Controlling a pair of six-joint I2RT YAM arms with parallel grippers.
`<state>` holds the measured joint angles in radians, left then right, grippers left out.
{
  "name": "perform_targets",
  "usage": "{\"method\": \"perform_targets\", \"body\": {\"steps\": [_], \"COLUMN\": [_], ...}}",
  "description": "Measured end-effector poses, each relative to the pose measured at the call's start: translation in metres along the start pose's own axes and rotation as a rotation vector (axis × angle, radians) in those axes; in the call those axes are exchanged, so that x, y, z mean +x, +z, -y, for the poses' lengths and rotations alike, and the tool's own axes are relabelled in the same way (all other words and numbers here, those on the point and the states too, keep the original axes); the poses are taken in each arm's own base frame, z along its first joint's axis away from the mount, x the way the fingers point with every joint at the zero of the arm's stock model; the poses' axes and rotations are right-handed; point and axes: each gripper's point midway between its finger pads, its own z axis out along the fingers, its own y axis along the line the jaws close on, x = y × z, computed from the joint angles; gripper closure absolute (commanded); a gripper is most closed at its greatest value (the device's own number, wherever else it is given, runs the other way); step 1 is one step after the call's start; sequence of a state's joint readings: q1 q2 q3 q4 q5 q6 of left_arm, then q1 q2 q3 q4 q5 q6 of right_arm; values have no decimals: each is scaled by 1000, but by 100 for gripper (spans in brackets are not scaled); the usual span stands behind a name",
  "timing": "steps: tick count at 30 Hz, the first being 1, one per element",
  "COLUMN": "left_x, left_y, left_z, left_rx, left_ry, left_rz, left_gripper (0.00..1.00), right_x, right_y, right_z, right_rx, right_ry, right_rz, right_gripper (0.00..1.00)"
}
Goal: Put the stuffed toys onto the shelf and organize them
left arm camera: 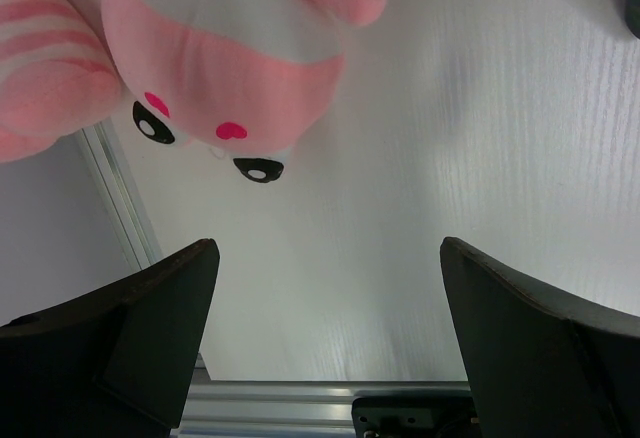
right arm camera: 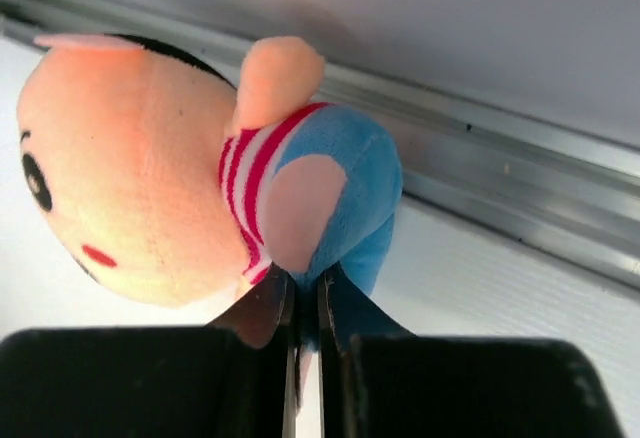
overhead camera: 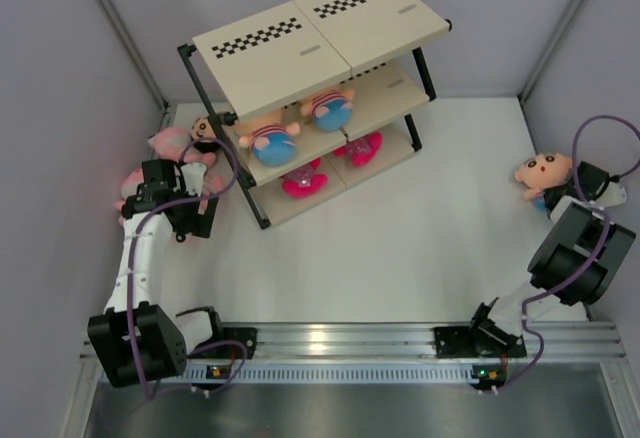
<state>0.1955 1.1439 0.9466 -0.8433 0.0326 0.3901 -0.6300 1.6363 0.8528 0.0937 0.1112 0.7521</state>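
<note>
The shelf (overhead camera: 320,33) stands at the back of the table. Two boy dolls (overhead camera: 268,138) lie on its middle board and two pink toys (overhead camera: 303,180) on its bottom board. At the right wall lies another boy doll (overhead camera: 545,171), peach-faced with a striped shirt (right arm camera: 130,188). My right gripper (right arm camera: 305,283) is shut on its blue bottom. By the left wall lie pink toys (overhead camera: 170,143) and a boy doll (overhead camera: 205,130). My left gripper (left arm camera: 330,258) hangs open over bare table, with nothing between its fingers. A pink toy's face (left arm camera: 220,58) is just beyond it.
Grey walls close in the table on the left, back and right. A metal rail (right arm camera: 520,198) runs along the wall foot behind the held doll. The aluminium base rail (overhead camera: 340,343) with both arm mounts crosses the near edge.
</note>
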Motion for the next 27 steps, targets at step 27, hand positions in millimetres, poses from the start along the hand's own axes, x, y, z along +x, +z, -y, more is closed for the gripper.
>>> {"method": "perform_targets", "body": {"steps": [27], "left_x": [-1], "left_y": [0], "left_z": [2], "left_rx": [10], "left_ry": [1], "left_rz": [5], "left_gripper": [1], "right_x": [92], "right_y": [-331], "right_z": [-238], "right_rx": [-913], "right_ry": [-172], "right_rz": [-174], "right_gripper": [100]}}
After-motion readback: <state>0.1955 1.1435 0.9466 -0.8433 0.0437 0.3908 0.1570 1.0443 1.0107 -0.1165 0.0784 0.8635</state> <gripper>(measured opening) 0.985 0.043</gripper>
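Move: The stuffed toy is already pinched in the right hand. Its likely place, the empty right end of the middle shelf, lies about 48 cm to that hand's left, 14 cm ahead and 18 cm higher. The nearest blue-trousered toy on that shelf sits roughly 61 cm left, 9 cm ahead; a magenta toy on the lower shelf is some 53 cm left, 13 cm ahead, about level. From the left hand the empty place is about 43 cm right, 24 cm ahead, 11 cm up. Keep the right gripper shut on the toy's blue lower body and lift it from beside the right wall, climbing quickly at first. Then sweep it left towards the open right end of the shelf, some 32 cm left and 27 cm up in all, still rising gently. Meanwhile swing the hand roughly 40 degrees counter-clockwise and tip the fingers up towards level. ##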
